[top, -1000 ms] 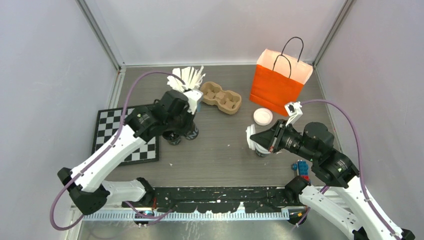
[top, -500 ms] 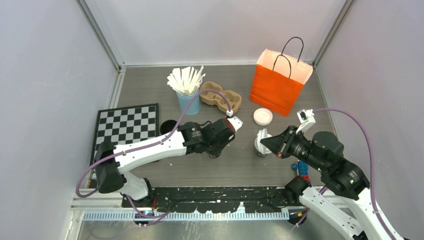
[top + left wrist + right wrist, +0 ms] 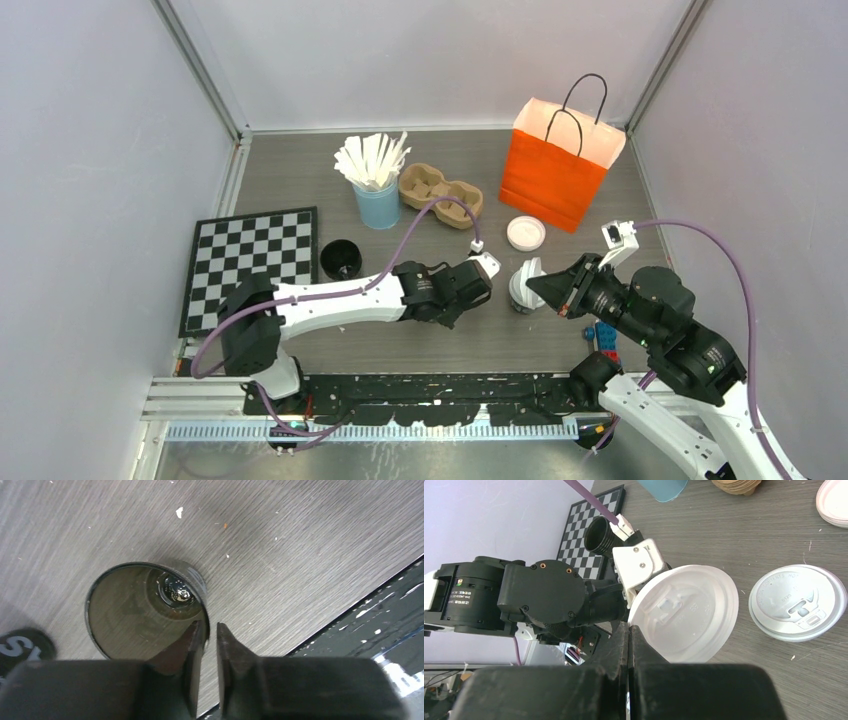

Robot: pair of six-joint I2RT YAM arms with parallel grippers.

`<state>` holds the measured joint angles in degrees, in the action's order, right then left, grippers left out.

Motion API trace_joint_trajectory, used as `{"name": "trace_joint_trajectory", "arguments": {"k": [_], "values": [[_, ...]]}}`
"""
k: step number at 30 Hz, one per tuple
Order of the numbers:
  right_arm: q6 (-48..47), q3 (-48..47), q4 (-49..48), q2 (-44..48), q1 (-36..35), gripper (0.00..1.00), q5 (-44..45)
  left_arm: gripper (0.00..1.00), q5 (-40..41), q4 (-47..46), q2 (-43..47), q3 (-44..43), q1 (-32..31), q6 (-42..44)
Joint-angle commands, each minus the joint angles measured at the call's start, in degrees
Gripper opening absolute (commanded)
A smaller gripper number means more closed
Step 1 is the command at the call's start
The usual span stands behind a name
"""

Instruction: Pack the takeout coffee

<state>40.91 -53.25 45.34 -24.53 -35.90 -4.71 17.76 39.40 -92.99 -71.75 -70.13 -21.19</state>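
Observation:
An open dark cup (image 3: 125,622) with no lid stands on the table under my left gripper (image 3: 210,626). One finger is inside the cup and the other outside, with the rim at their tips. The jaws stand slightly open and table shows through the gap. From above, my left gripper (image 3: 470,290) hides that cup. A second open dark cup (image 3: 340,260) stands by the checkerboard. My right gripper (image 3: 630,627) is shut on the edge of a white lid (image 3: 684,612), held tilted above the table just right of the left gripper. Another white lid (image 3: 796,602) lies beneath it.
The orange bag (image 3: 555,175) stands at the back right, with a third white lid (image 3: 525,233) in front of it. A cardboard cup carrier (image 3: 440,193) and a light-blue cup of white sticks (image 3: 377,205) sit at the back. A checkerboard (image 3: 250,260) lies left; small bricks (image 3: 603,335) lie near the right arm.
My left arm swung from beside the blue cup to the table's centre, carrying a dark cup, and its jaws have parted a little. The right gripper drew slightly right with the lid.

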Motion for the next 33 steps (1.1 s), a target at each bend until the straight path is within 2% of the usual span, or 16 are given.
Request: {"name": "trace_joint_trajectory", "arguments": {"k": [1,4,5,9,11,15,17,18,21,24,28,33], "values": [[0.3,-0.5,-1.5,-0.2,-0.3,0.0,0.2,0.28,-1.1,-5.7,2.7,0.4,-0.1,-1.9],[-0.7,0.2,-1.4,0.1,-0.3,0.0,-0.5,0.44,-1.7,-5.7,6.4,-0.6,-0.1,-1.1],[-1.3,0.2,-1.1,-0.1,-0.2,0.0,-0.8,0.46,-2.5,-5.4,7.9,-1.1,-0.2,0.0],[-5.1,-0.1,-1.3,-1.6,-0.3,0.0,-6.5,0.49,-2.0,-5.2,16.7,0.2,-0.2,6.2],[-7.4,-0.1,-1.4,-1.8,-0.2,0.0,-9.9,0.51,-2.3,-6.9,22.9,3.3,-0.2,13.4],[-11.7,-0.2,-2.4,-3.0,-0.2,0.0,-18.3,0.53,-16.0,-14.0,38.2,14.1,-0.1,33.6],[-12.7,-0.2,-3.5,-4.2,-0.3,0.0,-23.9,0.55,-27.3,-16.4,46.3,20.0,-0.1,45.2],[-13.0,0.0,-4.7,-4.8,-0.2,0.0,-26.6,0.59,-30.0,-18.1,50.2,22.5,-0.1,48.2],[-13.1,1.6,-9.3,-6.1,-0.3,0.0,-33.0,0.7,-31.3,-20.7,57.5,25.6,-0.1,52.9],[-12.8,2.6,-12.5,-8.4,-0.2,0.0,-35.6,0.79,-33.6,-16.6,58.0,24.1,-0.1,57.4],[-12.7,2.2,-15.6,-13.6,-0.4,0.0,-40.3,0.83,-35.0,-10.7,52.0,20.1,-0.1,62.3],[-14.1,0.8,-16.4,-19.0,-2.1,0.0,-42.6,0.85,-36.7,-13.3,45.3,17.6,-0.1,65.4]]}}
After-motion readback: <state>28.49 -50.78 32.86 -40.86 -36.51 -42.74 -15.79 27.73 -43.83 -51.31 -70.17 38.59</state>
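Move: The white lid in my right hand is what my left hand goes for: about 15 cm to its right, 15 cm above and 2 cm back. From my left hand, the cup it still pinches by the rim has its middle 3 cm ahead, 2 cm left and 5 cm below; the lidded cup stands 5 cm ahead and 18 cm right. From my right hand, the open cup lies some 18 cm left, 6 cm ahead and 24 cm down, and the lidded cup 8 cm ahead, 1 cm right, equally low. I spread my left fingers to free the cup's rim, then lift that hand about 16 cm, drawing it back some 9 cm and a little left, swinging it clockwise and tipping it up until the wide-open fingers point right, towards the lid. Meanwhile my right hand keeps its pinch on the lid and carries it about 9 cm left and 4 cm back towards the left hand, turning some 40 degrees counter-clockwise. ##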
